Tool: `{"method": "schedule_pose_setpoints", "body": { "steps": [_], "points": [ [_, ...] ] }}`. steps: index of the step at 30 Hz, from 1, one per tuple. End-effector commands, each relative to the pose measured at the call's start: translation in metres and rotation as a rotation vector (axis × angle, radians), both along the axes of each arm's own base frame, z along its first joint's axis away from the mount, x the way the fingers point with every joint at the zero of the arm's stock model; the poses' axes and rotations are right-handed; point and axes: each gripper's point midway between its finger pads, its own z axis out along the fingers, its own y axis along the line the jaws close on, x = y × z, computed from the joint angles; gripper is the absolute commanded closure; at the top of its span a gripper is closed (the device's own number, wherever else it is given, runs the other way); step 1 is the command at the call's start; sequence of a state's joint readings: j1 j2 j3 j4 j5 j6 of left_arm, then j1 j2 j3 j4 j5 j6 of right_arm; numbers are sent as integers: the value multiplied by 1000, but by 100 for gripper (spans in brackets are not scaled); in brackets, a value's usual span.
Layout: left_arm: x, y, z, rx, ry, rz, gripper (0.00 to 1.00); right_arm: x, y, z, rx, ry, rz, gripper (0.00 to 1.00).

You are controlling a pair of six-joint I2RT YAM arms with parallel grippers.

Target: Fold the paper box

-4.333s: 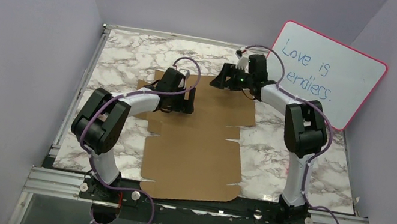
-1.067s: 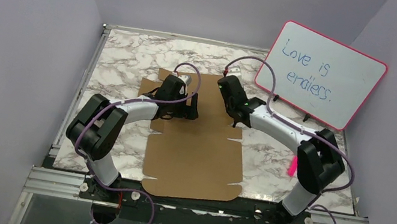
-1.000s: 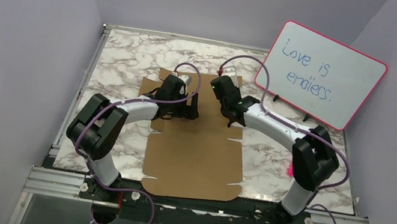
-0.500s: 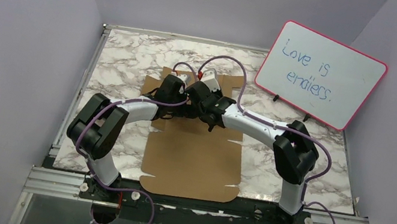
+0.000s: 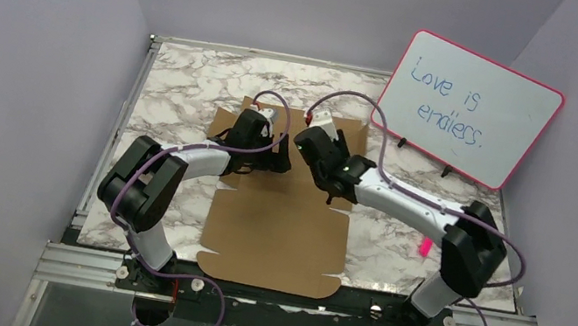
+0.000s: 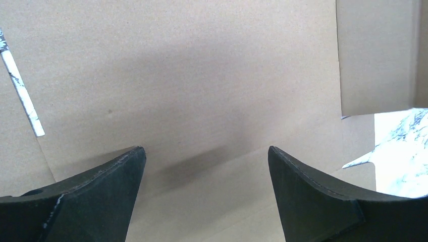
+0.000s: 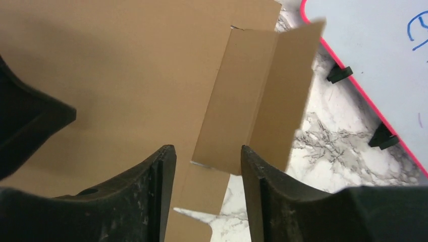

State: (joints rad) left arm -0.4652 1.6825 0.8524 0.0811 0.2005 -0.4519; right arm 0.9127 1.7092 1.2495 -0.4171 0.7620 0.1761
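Observation:
The paper box (image 5: 274,231) is a flat brown cardboard sheet with slits, lying on the marble table (image 5: 185,75). My left gripper (image 5: 272,153) is low over its far left part. In the left wrist view that gripper (image 6: 204,149) is open wide, with bare cardboard (image 6: 202,75) below it. My right gripper (image 5: 319,146) hangs just to its right over the far part of the sheet. In the right wrist view this gripper (image 7: 208,148) has its jaws apart and nothing between them. Beyond it a side flap (image 7: 257,101) stands partly raised along its crease.
A pink-rimmed whiteboard (image 5: 472,109) with blue writing leans at the back right, its black feet (image 7: 338,74) on the marble close to the raised flap. Lilac walls close in the table on three sides. A metal rail (image 5: 290,296) runs along the near edge.
The right arm swung left over the far flap, close to the left gripper, then drew back right. Its jaws closed, then began to open again. The left arm stayed put.

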Motion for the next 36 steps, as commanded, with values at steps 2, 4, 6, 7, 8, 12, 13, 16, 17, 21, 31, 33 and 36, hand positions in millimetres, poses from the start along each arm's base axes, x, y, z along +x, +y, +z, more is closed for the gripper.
{"method": "schedule_pose_setpoints", "body": {
  "steps": [2, 4, 6, 7, 8, 12, 13, 16, 17, 21, 31, 33, 36],
  "points": [
    [-24, 3, -21, 37, 103, -26, 8, -9, -9, 24, 246, 28, 55, 40],
    [-21, 2, -19, 35, 96, -25, 8, -17, -17, 21, 283, 51, 65, 36],
    [-21, 2, -17, 38, 99, -25, 8, -25, -22, 15, 323, 79, 61, 33],
    [-21, 2, -15, 39, 99, -25, 8, -29, -25, 10, 345, 99, 57, 32],
    [-20, 2, -13, 38, 95, -26, 8, -32, -29, 4, 367, 120, 45, 31],
    [-18, 3, -1, 47, 75, -28, 8, -46, -40, -23, 460, 206, -1, 28],
    [-18, 5, 1, 53, 72, -29, 8, -49, -41, -30, 487, 226, -11, 28],
    [-24, 8, 5, 68, 69, -33, 8, -58, -40, -44, 571, 265, -32, 25],
    [-26, 9, 6, 72, 70, -36, 8, -61, -40, -50, 594, 280, -50, 24],
    [-38, 10, 7, 83, 74, -45, 8, -62, -49, -71, 659, 321, -100, 21],
    [-61, 3, -2, 132, 99, -97, 8, -68, -52, -97, 706, 396, -127, 18],
    [-64, 2, -7, 143, 112, -100, 8, -70, -50, -102, 707, 420, -132, 18],
    [-65, 0, -12, 158, 118, -102, 8, -74, -50, -109, 708, 444, -148, 18]
  ]
}}
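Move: The right hand, with its fingers part open above the sheet, goes for the small right tab between two slots: about 6 cm back, 6 cm to its right and 12 cm below. The right side panel lies some 5 cm ahead and 7 cm right; the near panel's middle is about 17 cm back and 5 cm left. Low over the sheet, the left hand has the middle strip about 5 cm behind it, 2 cm below, and that tab 5 cm back, 12 cm right. Up and to the right first, by roughly 3 cm, then down and back, the right hand swings off the folded side and drops to just above the small right tab, its left side rolling up and its fingers tipping down and opening wider. The left hand, fingers still wide, draws back about 6 cm low over the sheet onto the middle strip. ##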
